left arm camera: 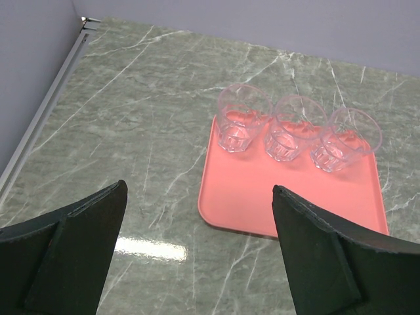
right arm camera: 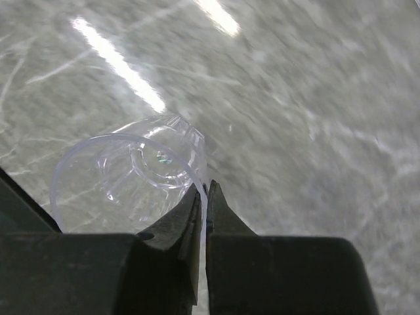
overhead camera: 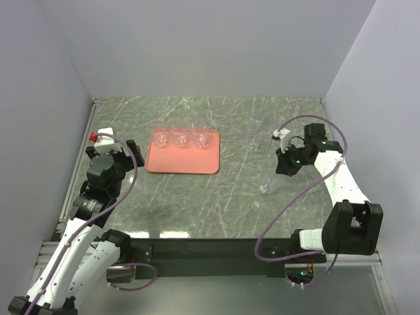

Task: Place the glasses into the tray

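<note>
The salmon-pink tray (overhead camera: 184, 161) lies left of the table's middle, with three clear glasses (overhead camera: 178, 138) upright in a row along its far edge. They also show in the left wrist view (left arm camera: 294, 128), on the tray (left arm camera: 295, 203). My left gripper (overhead camera: 128, 149) is open and empty, just left of the tray's near corner (left arm camera: 199, 188). My right gripper (right arm camera: 205, 187) is shut on the wall of a clear glass (right arm camera: 131, 170), one finger inside the rim and one outside, above the table on the right (overhead camera: 281, 163).
Three more faint clear glasses stand on the green marble table, left of the right gripper and farther from me. Grey walls close in the left, back and right sides. A metal rail (left arm camera: 39, 125) runs along the left edge.
</note>
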Motion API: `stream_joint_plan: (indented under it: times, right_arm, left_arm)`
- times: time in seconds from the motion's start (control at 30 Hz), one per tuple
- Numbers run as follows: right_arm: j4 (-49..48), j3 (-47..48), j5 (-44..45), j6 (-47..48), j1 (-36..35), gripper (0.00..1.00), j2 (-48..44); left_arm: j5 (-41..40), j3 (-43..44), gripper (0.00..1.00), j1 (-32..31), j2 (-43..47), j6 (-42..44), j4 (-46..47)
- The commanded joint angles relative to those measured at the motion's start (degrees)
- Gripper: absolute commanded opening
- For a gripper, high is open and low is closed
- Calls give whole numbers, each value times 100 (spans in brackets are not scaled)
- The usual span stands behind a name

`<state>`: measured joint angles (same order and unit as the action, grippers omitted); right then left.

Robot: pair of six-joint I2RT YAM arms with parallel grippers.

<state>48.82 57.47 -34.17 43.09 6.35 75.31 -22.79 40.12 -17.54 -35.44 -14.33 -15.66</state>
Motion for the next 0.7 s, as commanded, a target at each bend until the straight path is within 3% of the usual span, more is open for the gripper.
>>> stream_joint_plan:
  times: [0.0,0.13,0.37,0.67]
  right_arm:
    - [-161,466,24,-99,-589,0,-52]
    - [-276,861,174,-301,-1450,0,317]
    - [-461,1792,350,-599,-2286,0,1370]
    - [-707,3094,411,-1188,-2735,0,2610]
  left_arm:
    - [-15,-22,98,22,-7,-44,239]
    - [-24,-22,98,23,-50,-35,248]
    - [-94,-39,98,23,-130,-9,248]
    - [-103,-30,98,23,-253,18,283]
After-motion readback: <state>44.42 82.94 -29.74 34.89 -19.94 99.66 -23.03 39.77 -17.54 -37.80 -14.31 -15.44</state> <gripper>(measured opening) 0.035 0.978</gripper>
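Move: The glass hanging by its rim from the right fingers is bound for the tray, whose middle lies about 38 cm to the left, 11 cm ahead and 12 cm below. The nearest of its three glasses stands 30 cm left and 16 cm ahead; two table glasses stand nearer, one 6 cm left and 14 cm ahead, the other 16 cm ahead and 1 cm right. The tray's middle is some 19 cm right of the left hand, 11 cm ahead, 25 cm down. With the shut right fingers still pinching the glass by its rim, the right arm sweeps it to the left towards the tray's near right corner, about 15 cm in all, passing on the base side of the standing glasses. The first part runs almost purely left with a small rise, then the path bends forward as well for some 8 cm in total while the hand sinks a little again and turns roughly 20 degrees counter-clockwise. ##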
